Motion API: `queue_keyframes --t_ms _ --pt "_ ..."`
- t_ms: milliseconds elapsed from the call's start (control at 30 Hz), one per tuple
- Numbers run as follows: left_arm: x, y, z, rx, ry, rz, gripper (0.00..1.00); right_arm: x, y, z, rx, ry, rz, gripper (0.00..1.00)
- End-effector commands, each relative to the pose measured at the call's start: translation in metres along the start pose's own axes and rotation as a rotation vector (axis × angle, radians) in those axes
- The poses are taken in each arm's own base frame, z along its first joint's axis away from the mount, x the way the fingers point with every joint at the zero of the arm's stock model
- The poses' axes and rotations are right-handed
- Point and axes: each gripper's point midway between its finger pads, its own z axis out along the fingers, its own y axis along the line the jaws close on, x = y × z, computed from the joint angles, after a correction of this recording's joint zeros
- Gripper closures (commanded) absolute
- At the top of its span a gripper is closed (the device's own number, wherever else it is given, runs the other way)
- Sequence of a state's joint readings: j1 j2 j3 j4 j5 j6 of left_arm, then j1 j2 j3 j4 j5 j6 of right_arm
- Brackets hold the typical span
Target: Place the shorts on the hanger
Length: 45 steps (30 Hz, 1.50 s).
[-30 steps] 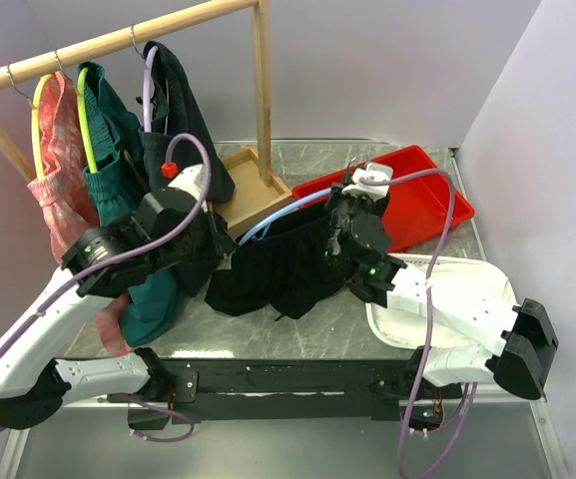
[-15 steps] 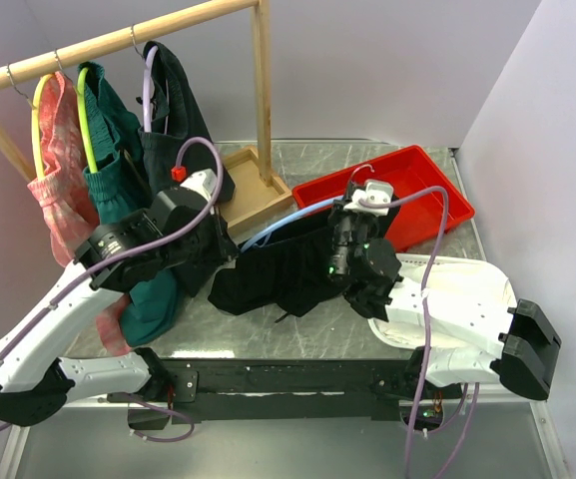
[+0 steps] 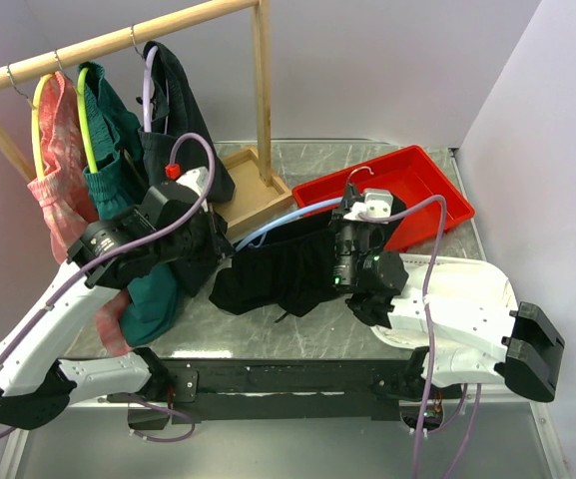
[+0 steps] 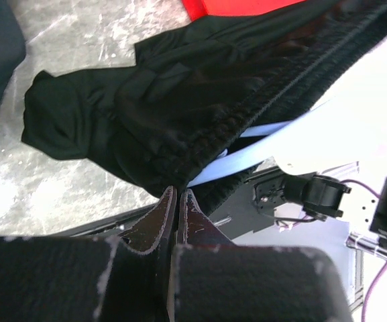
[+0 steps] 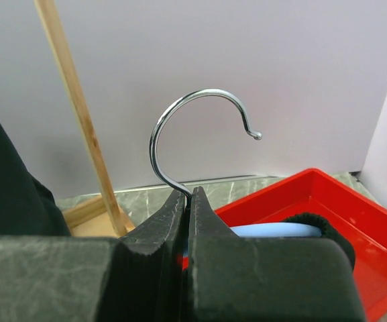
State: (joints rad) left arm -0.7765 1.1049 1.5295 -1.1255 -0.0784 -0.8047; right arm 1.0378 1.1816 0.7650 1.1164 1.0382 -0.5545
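The black shorts (image 3: 286,275) hang in the middle over the table, draped on the light blue hanger (image 3: 278,222). My right gripper (image 3: 351,206) is shut on the hanger's metal hook (image 5: 180,114), jaws pinched on its stem (image 5: 190,195). The blue bar (image 5: 273,230) and a bit of black waistband (image 5: 317,222) show just behind the fingers. My left gripper (image 3: 220,261) is shut on the shorts' left edge. In the left wrist view its tips (image 4: 177,195) pinch the black fabric (image 4: 166,100), beside the blue hanger arm (image 4: 247,157).
A wooden rack (image 3: 118,38) at the back left carries pink checked shorts (image 3: 56,170), dark green shorts (image 3: 118,160) and a dark garment (image 3: 178,110). Its wooden base (image 3: 253,190) stands behind the shorts. A red tray (image 3: 422,190) lies at the back right.
The right gripper has drawn the hanger hook a little nearer and lower. The shorts shifted slightly with it. The left arm barely moved; both grips hold.
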Motion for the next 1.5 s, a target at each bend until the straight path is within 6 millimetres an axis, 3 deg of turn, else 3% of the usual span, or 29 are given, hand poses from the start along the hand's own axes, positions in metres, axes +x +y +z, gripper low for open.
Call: queue_keyframes --t_ms 0,67,500,700,767,900,1100,1300,1467 --pt "-0.027 -0.017 -0.035 0.112 -0.129 0.002 0.99 0.017 -0.021 0.013 -0.009 0.004 -0.115 1.00" --pt "-0.023 -0.008 -0.039 0.077 -0.122 0.004 0.99 0.019 -0.033 0.018 0.016 0.001 -0.119 1.00" --pt "-0.022 0.043 -0.074 -0.104 -0.203 -0.020 0.99 0.030 -0.063 0.033 0.118 0.004 -0.162 1.00" --pt "-0.023 0.048 -0.083 -0.117 -0.218 -0.026 0.99 0.032 -0.070 0.037 0.141 0.006 -0.174 1.00" --pt "-0.023 0.040 -0.083 -0.076 -0.215 -0.021 0.99 0.030 -0.070 0.036 0.145 0.004 -0.181 1.00" --pt "-0.022 0.019 -0.069 0.013 -0.182 -0.011 0.99 0.024 -0.044 0.031 0.086 0.027 -0.137 1.00" --pt "-0.037 -0.035 -0.056 0.212 -0.172 -0.034 0.99 0.018 -0.006 0.033 0.074 0.053 -0.191 1.00" --pt "-0.046 -0.050 -0.026 0.245 -0.185 -0.100 0.99 0.005 0.022 0.038 -0.009 0.143 -0.089 1.00" --pt "-0.058 -0.048 -0.002 0.192 -0.220 -0.160 0.99 -0.014 0.040 0.035 -0.135 0.201 0.020 1.00"
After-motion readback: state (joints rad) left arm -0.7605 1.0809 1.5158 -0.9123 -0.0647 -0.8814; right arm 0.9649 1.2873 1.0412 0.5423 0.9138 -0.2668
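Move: The light blue hanger's left end is practically at the left fingertips, about 2 cm to the right and 2 cm ahead, beside the pinched waistband of the black shorts; dark hanging shorts are some 15 cm ahead and 8 cm left, about level in height. From the right hand, which holds the hanger under its hook, that waistband corner lies roughly 11 cm back, 20 cm left and 7 cm lower. The red bin stands about 12 cm ahead of the right hand, 9 cm right and 35 cm down. The shorts' left waistband corner, still pinched in the left hand, is lifted about 5 cm and drawn some 3 cm left, away from the right hand, then brought 5 cm back right and a little forward towards the hanger. The right hand keeps its grip under the hook, eases 3 cm forward, then swings the hanger some 5 cm left towards that corner, tipping up slightly, then down about 15 degrees. ##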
